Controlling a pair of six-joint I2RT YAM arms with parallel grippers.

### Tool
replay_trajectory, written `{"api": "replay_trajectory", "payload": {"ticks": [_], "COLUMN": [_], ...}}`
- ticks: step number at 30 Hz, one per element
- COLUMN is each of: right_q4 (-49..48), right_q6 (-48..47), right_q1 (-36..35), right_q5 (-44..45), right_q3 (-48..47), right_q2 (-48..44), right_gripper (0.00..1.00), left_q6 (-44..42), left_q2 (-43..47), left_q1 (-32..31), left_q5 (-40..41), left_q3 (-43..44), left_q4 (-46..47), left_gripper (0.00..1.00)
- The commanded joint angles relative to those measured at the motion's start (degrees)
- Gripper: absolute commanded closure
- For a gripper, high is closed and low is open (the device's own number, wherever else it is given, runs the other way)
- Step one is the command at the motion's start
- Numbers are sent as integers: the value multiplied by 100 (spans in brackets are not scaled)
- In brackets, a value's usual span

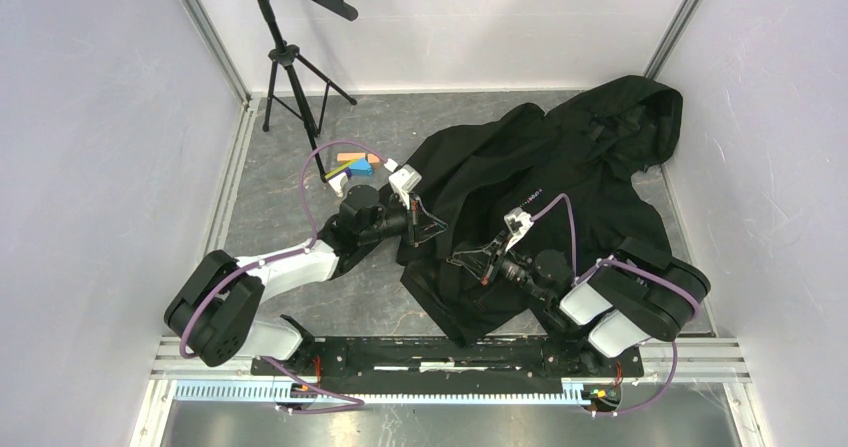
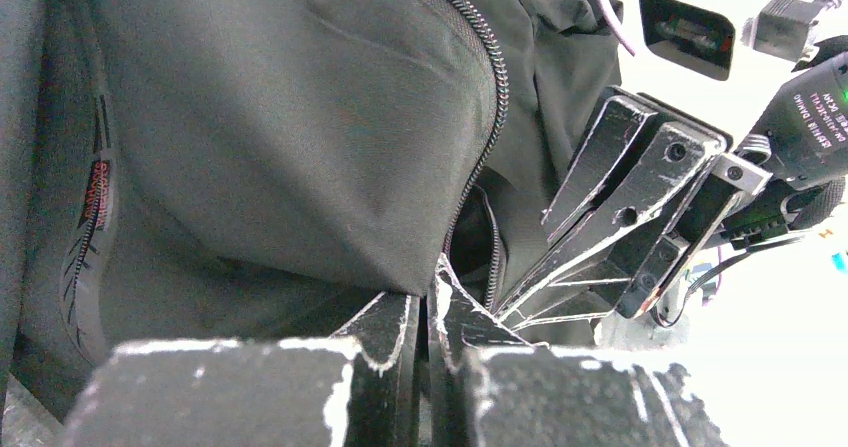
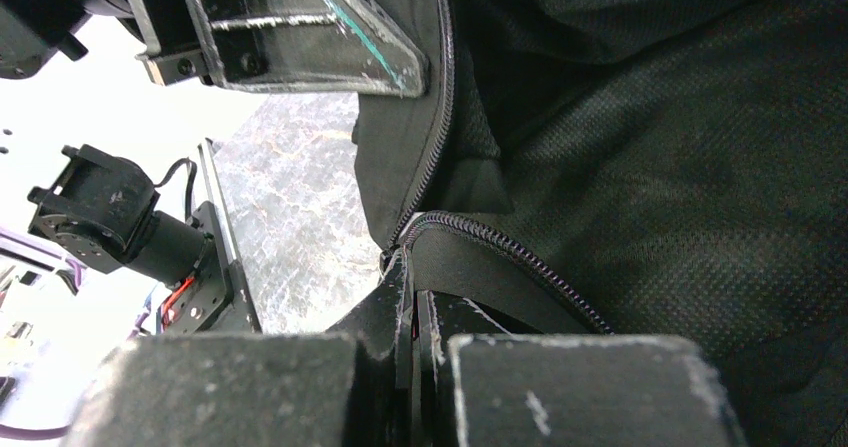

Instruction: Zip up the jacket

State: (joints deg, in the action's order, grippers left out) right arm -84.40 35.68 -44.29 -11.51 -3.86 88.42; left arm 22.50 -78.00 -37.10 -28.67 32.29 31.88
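Note:
The black jacket (image 1: pixel 560 157) lies spread over the right half of the table, hood at the far right. My left gripper (image 1: pixel 432 229) is at its near-left front edge, and in the left wrist view it (image 2: pixel 428 302) is shut on the fabric hem just below the zipper teeth (image 2: pixel 497 77). My right gripper (image 1: pixel 462 260) sits close beside it. In the right wrist view it (image 3: pixel 408 277) is shut at the point where the two zipper tracks (image 3: pixel 510 252) meet. What lies between its pads is hidden. The jacket (image 3: pixel 680 167) gapes open above that point.
A tripod stand (image 1: pixel 290 57) with a black perforated plate stands at the back left. Small coloured blocks (image 1: pixel 352 164) lie just beyond the left arm. White walls close in three sides. A metal rail (image 1: pixel 450 352) runs along the near edge.

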Motion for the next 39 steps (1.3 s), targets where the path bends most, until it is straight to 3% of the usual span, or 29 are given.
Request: {"api": "replay_trajectory", "payload": {"ticks": [1,7,19,26,29,32,36,39], "right_q4": [-1682,-1624,-619,-579,-773,-1032,-1103,-1297], "right_q6": [22,158,423,422,440,389,356,405], "right_q1": [45,61,193,171,149,149,149,151], "right_q5": [68,112,472,204,154,11,-24,-60], "right_q3": [-219,-159,-345,-465,-322,-256,-275,-329], "right_q2": [-232,-435,-477,-606,-536,-379,-243,-63], "right_gripper": [100,100,100,100,100,100,100,100], "left_q6": [35,35,50,61,186,713,1548,1845], "left_q2": [126,198,409,396,373,381,623,786], "left_q1": [-52,-61,-86,-105,-104,-104,-95,-95], "left_q5": [-148,-148,-329,-221,-36,476,692,744], "left_q3": [91,31,-149,-99,144,518,277,198], "left_q4": [380,416,587,421,-69,-1106,-1124,-1293], "left_gripper": [98,98,98,98,97,87,56,45]}}
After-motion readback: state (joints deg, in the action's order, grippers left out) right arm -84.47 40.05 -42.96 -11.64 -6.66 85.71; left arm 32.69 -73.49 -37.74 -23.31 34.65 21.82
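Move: The zip slider sits in the right gripper's closed fingertips. From the left gripper it is about 6 cm back, 2 cm right and some 4 cm lower. The left gripper already pinches the jacket's left front edge, so that edge lies about 6 cm ahead of the right hand, 2 cm left and 4 cm above. The red-marked pocket is roughly 7 cm ahead of the left gripper, 19 cm right and 10 cm down. Lift the right gripper about 4.5 cm with its fingers kept shut on the zip, easing some 2 cm forward on the way, then sink back about 1 cm. Hold the left gripper nearly in place, raising it only about 1 cm; at the end open its fingers to about half to let go of the left front edge, rolling the wrist roughly 10 degrees. ##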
